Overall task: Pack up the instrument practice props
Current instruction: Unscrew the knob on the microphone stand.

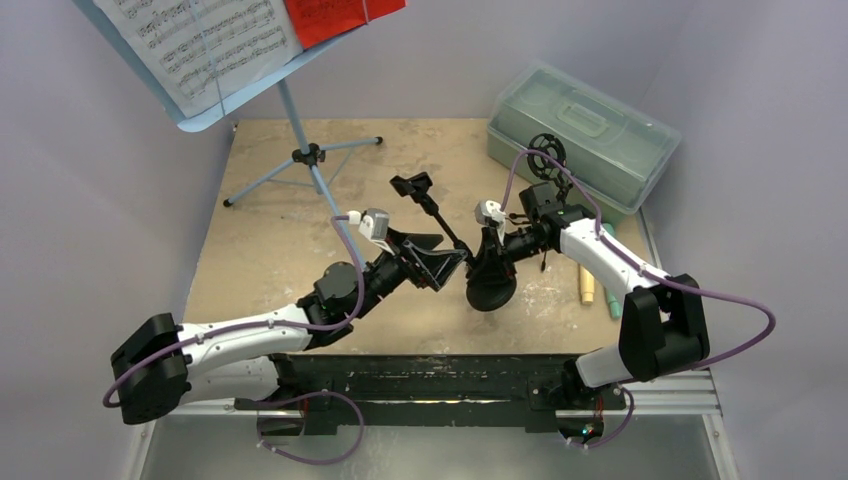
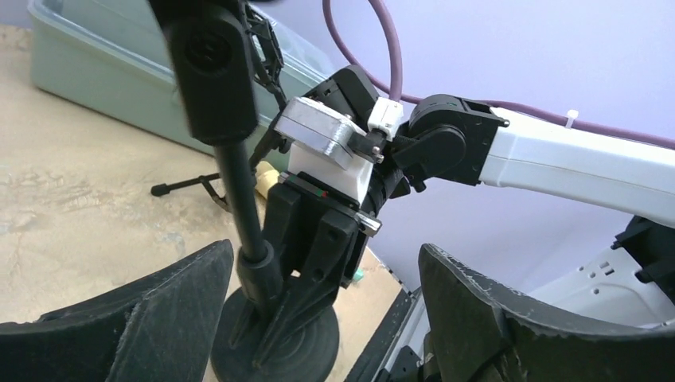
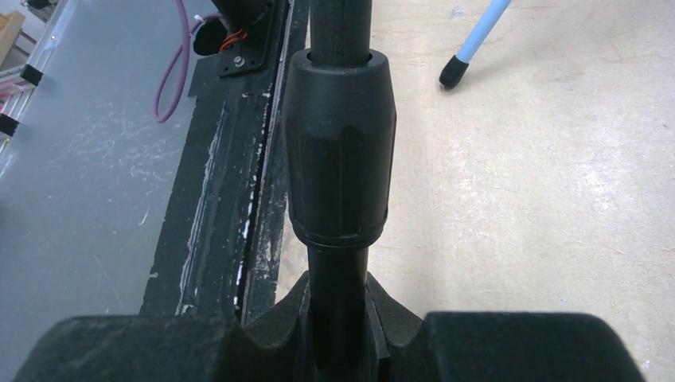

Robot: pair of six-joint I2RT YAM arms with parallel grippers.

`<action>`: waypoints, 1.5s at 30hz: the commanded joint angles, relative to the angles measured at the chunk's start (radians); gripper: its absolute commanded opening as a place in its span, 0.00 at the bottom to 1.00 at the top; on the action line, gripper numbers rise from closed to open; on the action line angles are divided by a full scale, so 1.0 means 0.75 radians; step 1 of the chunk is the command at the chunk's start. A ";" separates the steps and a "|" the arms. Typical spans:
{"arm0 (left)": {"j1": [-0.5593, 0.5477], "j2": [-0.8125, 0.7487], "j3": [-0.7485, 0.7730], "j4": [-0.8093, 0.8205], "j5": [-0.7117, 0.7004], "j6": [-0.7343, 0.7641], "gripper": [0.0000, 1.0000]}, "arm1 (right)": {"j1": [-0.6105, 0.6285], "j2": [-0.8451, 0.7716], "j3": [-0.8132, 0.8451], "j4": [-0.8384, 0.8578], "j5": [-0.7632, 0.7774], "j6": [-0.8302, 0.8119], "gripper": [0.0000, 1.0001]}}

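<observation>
A black mic holder stands tilted mid-table, its round base (image 1: 491,287) low and its clip (image 1: 412,185) up at the left. My right gripper (image 1: 488,255) is shut on its stem (image 3: 337,294) just below the thick collar (image 3: 338,151). Just left of the stem my left gripper (image 1: 450,262) is open, its fingers (image 2: 167,318) spread wide on either side of the stem (image 2: 239,199) and base (image 2: 275,338), touching neither. The pale-blue music rack (image 1: 205,112) with white pages (image 1: 190,40) and a red page (image 1: 335,15) stands back left on its tripod legs (image 1: 305,155).
The grey-green case (image 1: 580,130) sits shut at the back right with a black round mount (image 1: 546,152) by its front edge. Cream (image 1: 587,285) and teal (image 1: 612,300) tubes lie beside the right arm. A blue rack foot (image 3: 476,40) rests nearby.
</observation>
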 commanded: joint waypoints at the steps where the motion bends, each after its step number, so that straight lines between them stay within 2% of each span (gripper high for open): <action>1: 0.099 -0.057 -0.074 0.078 0.211 0.039 0.87 | -0.006 -0.050 0.033 -0.050 -0.093 -0.088 0.00; 5: 0.169 0.003 -0.140 0.263 0.374 -0.039 0.87 | -0.007 -0.038 0.039 -0.099 -0.113 -0.152 0.00; 9: 0.174 0.099 -0.179 0.488 0.454 -0.063 0.87 | -0.006 -0.031 0.042 -0.125 -0.116 -0.189 0.00; 20: 0.174 0.198 -0.234 0.691 0.401 -0.040 0.86 | -0.006 -0.021 0.042 -0.142 -0.118 -0.214 0.00; 33: 0.174 0.421 -0.236 0.934 0.340 -0.184 0.65 | -0.006 -0.015 0.044 -0.153 -0.120 -0.229 0.00; 45: 0.171 0.602 -0.178 1.111 0.359 -0.288 0.55 | -0.006 -0.008 0.044 -0.155 -0.115 -0.233 0.00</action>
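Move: The knob, the tapered black collar on the stand's pole, lies about 6 cm below the left hand, 2 cm ahead and 2 cm to its right. From the left hand, the clip on the pole's top end is roughly 13 cm ahead, 7 cm left and slightly higher. The round base hangs about 8 cm back, 9 cm right and 18 cm below. The right hand holds the pole under the knob, which sits some 3 cm ahead, 2 cm left and 4 cm above that hand. The knob on the leaning stand is taken up afresh from above. The left hand, wide open, hitches briefly left, then sinks, hovers, and sinks again, about 7 cm down in all, turning some 10 degrees clockwise and drifting slightly right, while its fingers close partway around the pole at the knob. The right hand keeps its pinch on the pole and eases back about 1 cm. ##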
